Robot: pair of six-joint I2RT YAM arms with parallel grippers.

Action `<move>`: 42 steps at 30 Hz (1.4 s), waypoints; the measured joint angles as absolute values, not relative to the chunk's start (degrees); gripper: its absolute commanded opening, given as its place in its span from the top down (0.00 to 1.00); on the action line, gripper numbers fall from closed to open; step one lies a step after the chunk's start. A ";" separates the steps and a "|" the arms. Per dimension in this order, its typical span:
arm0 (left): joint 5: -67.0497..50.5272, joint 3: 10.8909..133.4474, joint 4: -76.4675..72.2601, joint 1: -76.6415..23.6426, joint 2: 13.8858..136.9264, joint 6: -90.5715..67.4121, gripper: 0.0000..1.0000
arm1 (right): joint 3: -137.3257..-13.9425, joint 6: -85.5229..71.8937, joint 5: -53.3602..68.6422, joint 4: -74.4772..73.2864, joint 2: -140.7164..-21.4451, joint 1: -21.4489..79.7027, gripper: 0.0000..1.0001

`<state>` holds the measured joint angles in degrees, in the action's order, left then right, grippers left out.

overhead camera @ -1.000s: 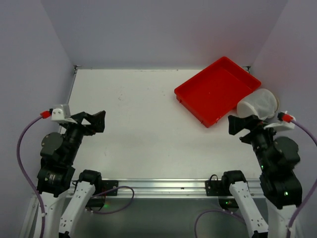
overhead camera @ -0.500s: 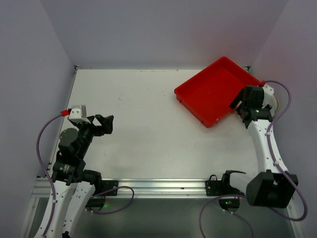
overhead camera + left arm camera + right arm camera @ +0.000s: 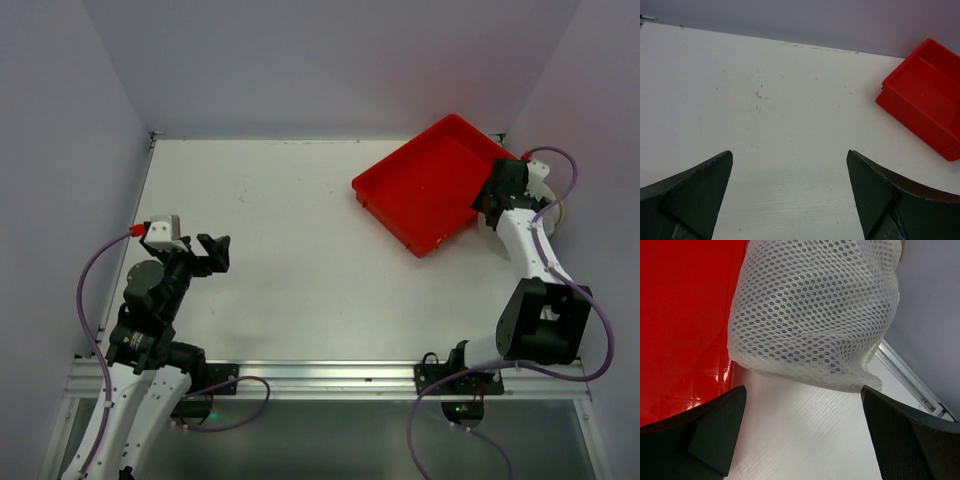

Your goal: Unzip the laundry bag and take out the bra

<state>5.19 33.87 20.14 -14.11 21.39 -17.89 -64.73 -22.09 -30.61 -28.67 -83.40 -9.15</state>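
Note:
The laundry bag (image 3: 815, 315) is a white mesh pouch lying on the table against the red tray's right side. Something grey shows dimly through the mesh, and I cannot make out the bra. My right gripper (image 3: 803, 390) hangs open just short of the bag's near edge, its fingers (image 3: 705, 435) spread narrower than the bag and touching nothing. In the top view the right gripper (image 3: 500, 195) covers most of the laundry bag (image 3: 549, 200). My left gripper (image 3: 212, 252) is open over the left of the table, far from the bag, and the left gripper (image 3: 789, 152) holds nothing.
The red tray (image 3: 432, 190) sits slanted at the back right, and the same red tray (image 3: 925, 95) appears in the left wrist view. The right wall and a metal rail (image 3: 910, 375) run close behind the bag. The white table (image 3: 300, 230) spans the middle.
My right arm has reached forward and down at the far right, over the laundry bag. The left gripper has shifted slightly right and forward. Both stay open.

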 measured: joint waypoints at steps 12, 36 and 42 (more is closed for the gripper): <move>6.24 33.87 20.05 -14.72 20.62 -17.34 0.00 | -63.07 -17.19 -33.47 -20.67 -82.19 -9.13 0.01; 6.44 33.87 19.77 -14.72 20.49 -17.30 0.00 | -63.72 -20.53 -38.79 -30.04 -81.91 -7.31 1.00; 6.61 33.87 19.77 -14.72 20.82 -17.30 0.00 | -67.88 -19.46 -45.89 -34.87 -71.07 12.93 1.00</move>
<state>6.61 33.87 19.77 -14.72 20.82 -17.30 -67.88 -19.46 -45.89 -34.87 -71.07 12.93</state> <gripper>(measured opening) 0.997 0.066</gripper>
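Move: Lying on its side, the laundry bag has its middle about 6 cm ahead of the right hand, 6 cm to its right and some 6 cm below; the near rim is much closer, just ahead of and below the open fingers. The red tray's middle is roughly 16 cm ahead of that hand, 11 cm to its left and 9 cm lower. From the left hand the bag is about 18 cm ahead, 65 cm to the right and 15 cm below. Lifting a couple of centimetres while easing slightly forward and right, the right hand then dips about 5 cm onto the bag's near rim and the wide-open fingers shut, pinching the mesh edge. It draws back some 3 cm, then rises about 12 cm while swinging roughly 10 cm left towards the tray, turning a little counter-clockwise and keeping its pinch. ##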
